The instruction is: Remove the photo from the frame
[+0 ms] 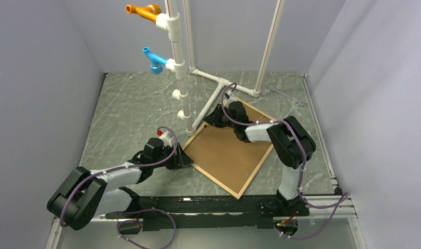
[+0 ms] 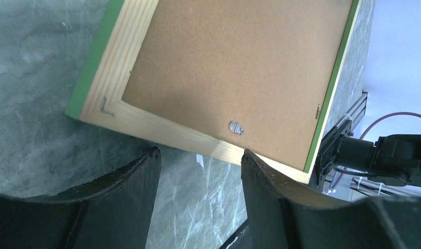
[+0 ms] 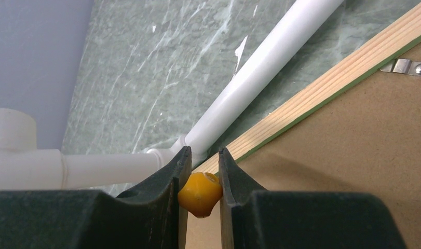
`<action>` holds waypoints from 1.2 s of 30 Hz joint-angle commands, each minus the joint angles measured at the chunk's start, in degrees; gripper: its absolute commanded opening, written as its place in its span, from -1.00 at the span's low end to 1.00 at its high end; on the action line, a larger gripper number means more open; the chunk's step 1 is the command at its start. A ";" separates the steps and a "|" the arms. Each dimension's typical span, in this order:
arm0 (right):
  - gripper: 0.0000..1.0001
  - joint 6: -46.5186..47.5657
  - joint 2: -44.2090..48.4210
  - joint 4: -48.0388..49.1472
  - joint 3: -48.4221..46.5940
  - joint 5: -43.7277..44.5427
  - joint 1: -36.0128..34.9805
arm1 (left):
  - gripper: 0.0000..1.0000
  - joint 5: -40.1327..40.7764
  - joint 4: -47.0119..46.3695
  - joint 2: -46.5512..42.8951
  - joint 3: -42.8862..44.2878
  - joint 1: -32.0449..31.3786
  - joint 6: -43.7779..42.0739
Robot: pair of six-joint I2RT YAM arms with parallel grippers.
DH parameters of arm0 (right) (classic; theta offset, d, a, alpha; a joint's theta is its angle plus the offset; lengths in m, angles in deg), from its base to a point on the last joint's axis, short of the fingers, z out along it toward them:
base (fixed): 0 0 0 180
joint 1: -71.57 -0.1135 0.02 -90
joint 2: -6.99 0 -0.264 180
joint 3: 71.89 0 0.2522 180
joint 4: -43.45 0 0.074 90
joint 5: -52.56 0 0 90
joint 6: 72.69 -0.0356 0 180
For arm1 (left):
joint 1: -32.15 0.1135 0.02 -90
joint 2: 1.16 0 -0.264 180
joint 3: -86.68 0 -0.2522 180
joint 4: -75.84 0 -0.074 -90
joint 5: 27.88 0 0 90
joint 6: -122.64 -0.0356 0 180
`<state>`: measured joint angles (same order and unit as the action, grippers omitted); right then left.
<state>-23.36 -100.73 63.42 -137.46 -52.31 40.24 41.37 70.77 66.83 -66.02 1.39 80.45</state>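
Observation:
The frame lies face down on the table, its pale wood back and green edges showing. A brown backing board fills it, so the photo is hidden. My left gripper sits at the frame's near-left rail, open, its fingertips just short of the wood with only table between them. A metal turn clip sits on the board just ahead. My right gripper is at the middle of the far-left rail, shut on a small orange knob over the board beside the rail.
A white pipe stand rises just behind the frame, carrying orange and blue fittings. One of its base pipes runs along the frame's far rail. A wrench lies at the back right. Another clip holds the board.

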 commanded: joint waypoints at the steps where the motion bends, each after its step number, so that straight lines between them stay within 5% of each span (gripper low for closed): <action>1: -1.00 -1.74 -2.00 3.50 1.19 -5.88 -1.79 | 0.25 -0.71 -1.82 0.24 1.23 0.24 0.69; 25: -1.00 -5.07 -4.45 9.99 3.83 -13.42 -1.90 | 0.16 -0.62 -4.98 3.97 0.95 0.20 1.24; 36: -1.00 0.43 5.41 -2.50 7.38 -11.84 -2.50 | 0.15 -0.90 -4.68 3.61 0.56 0.18 0.76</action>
<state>-26.99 -100.27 70.20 -131.10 -61.34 38.71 39.99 67.88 69.95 -65.82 1.69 81.89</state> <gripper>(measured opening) 0.235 0.579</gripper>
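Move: Just behind and left of the right hand, which still grips the screwdriver, lies the near metal clip on the frame's left border: about 5 cm back, 3 cm left and 5 cm below. The white pipe's elbow is 3 cm back and 7 cm left, the frame's left corner 9 cm back and 9 cm left. From the left hand, that clip is some 10 cm ahead and 4 cm right. Drawing back about 5 cm and a little to its left, the right hand brings the screwdriver along the frame's left border towards the near clip, first creeping, then in two short pulls with a pause between. It turns roughly 10 degrees counter-clockwise, keeping its grip. The left hand stays braced at the frame's near-left side, shifting only slightly. ##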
